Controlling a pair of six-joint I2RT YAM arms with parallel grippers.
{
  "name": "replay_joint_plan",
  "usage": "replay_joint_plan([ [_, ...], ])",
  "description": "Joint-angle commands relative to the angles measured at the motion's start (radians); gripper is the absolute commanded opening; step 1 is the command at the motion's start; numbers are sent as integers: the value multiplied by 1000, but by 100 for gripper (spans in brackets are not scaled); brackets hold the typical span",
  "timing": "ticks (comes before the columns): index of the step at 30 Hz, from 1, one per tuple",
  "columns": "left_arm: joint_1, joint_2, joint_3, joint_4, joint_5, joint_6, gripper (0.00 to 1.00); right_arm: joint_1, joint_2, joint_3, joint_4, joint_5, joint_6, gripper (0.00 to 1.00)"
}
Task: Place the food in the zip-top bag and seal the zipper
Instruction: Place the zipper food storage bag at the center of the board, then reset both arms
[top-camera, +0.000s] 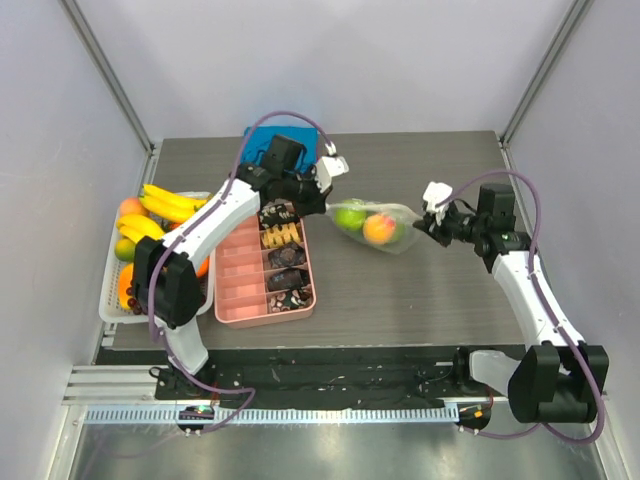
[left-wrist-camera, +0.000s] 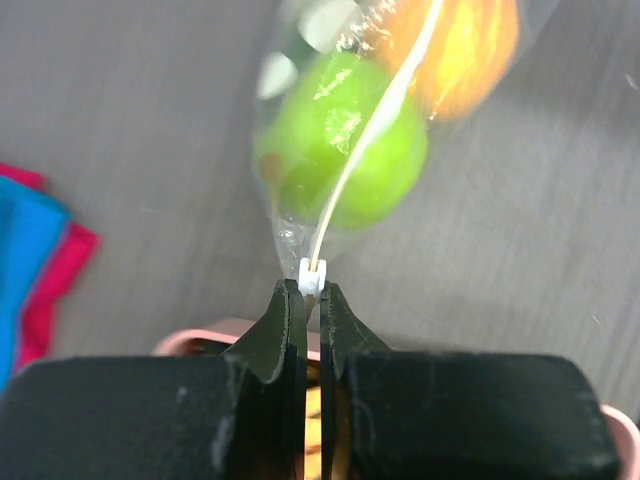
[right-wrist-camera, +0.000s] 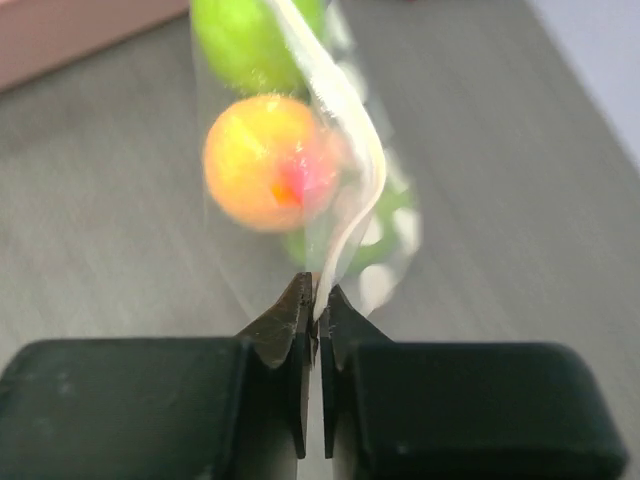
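Observation:
The zip-top bag (top-camera: 398, 218), clear with white dots, hangs stretched between my two grippers just above the table. It holds a green fruit (top-camera: 350, 217) and an orange-pink fruit (top-camera: 380, 229). My left gripper (top-camera: 327, 203) is shut on the bag's left end; in the left wrist view its tips (left-wrist-camera: 312, 288) pinch a small white slider on the zipper (left-wrist-camera: 370, 130). My right gripper (top-camera: 420, 225) is shut on the bag's right end, and its tips (right-wrist-camera: 318, 295) clamp the zipper strip (right-wrist-camera: 352, 135). The fruits also show through the plastic (left-wrist-camera: 345, 140) (right-wrist-camera: 268, 160).
A pink compartment box (top-camera: 240, 285) with snacks lies left of the bag, under my left arm. A white basket (top-camera: 108, 290) with bananas (top-camera: 165, 203) and other fruit stands at the far left. A folded blue and red cloth (top-camera: 262, 140) lies at the back.

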Motion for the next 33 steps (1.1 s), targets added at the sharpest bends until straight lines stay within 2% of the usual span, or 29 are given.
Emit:
replay_joint_plan([
  [1,-83,-77,-120,5,24,67,0,2,-89,-84,-242,-32,-298,13],
  [3,-144,-99,-164,-27,20,67,0,2,-132,-105,-343,-34,-346,35],
  [4,-163,-103,-185,-47,12,58,0,2,-144,-107,-373,-34,-347,53],
  [6,-200,-113,-206,-70,4,44,0,2,-170,-96,-442,-25,-363,69],
  [7,-227,-116,-231,-76,4,27,0,2,-176,-75,-523,-20,-383,81],
  [9,-243,-132,-259,-93,10,15,1,2,-193,-52,-614,-6,-416,87],
  [11,-246,-148,-293,-101,10,2,4,2,-204,-7,-784,-5,-512,100],
  [12,-244,-165,-301,-105,9,1,6,2,-211,3,-888,-11,-545,100],
  [14,-244,-185,-316,-113,3,1,13,2,-245,29,-950,-14,-570,100],
  [17,-244,-240,-315,-147,30,5,37,2,-296,51,-959,-26,-495,100],
  [18,-246,-255,-308,-180,43,5,57,2,-307,56,-943,-32,-467,100],
  [19,-244,-289,-302,-191,53,2,81,2,-322,68,-924,-35,-434,100],
  [20,-244,-306,-289,-203,58,-10,99,2,-327,75,-901,-37,-385,100],
  [23,-240,-372,-264,-240,44,-57,100,2,-331,103,-773,-31,-146,100],
  [24,-224,-389,-243,-242,40,-102,100,2,-327,111,-690,-25,13,100],
  [27,-162,-425,-174,-251,44,-235,100,2,-284,155,-540,-2,251,100],
  [28,-88,-426,-146,-263,53,-270,100,2,-271,177,-504,11,400,100],
  [30,2,-410,-62,-283,124,-382,100,0,-233,195,-406,57,542,100],
  [31,111,-401,-39,-291,141,-413,100,0,-221,207,-374,80,668,100],
  [33,199,-375,0,-315,150,-464,100,-1,-178,218,-294,161,760,100],
])
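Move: The clear patch of board where the bag is to lie has its middle some 8 cm back, 14 cm right and 15 cm below the left hand, and about 4 cm back, 9 cm left and 15 cm below the right. In the bag hung between them, the green apple is about 6 cm right of the left hand and 1 cm back, some 6 cm lower. The pink tray's middle is roughly 15 cm left of the left hand, 8 cm back and 12 cm below. Sweep both grippers back towards the robot and down, drawing the bag's zipper edge, still pinched at both ends, about 15 cm back with the left. Let the right fingers open early while still sinking, and the left ones only near the end of the pull. Then lift both hands clear, the left by some 17 cm, easing forward again with jaws wide. ##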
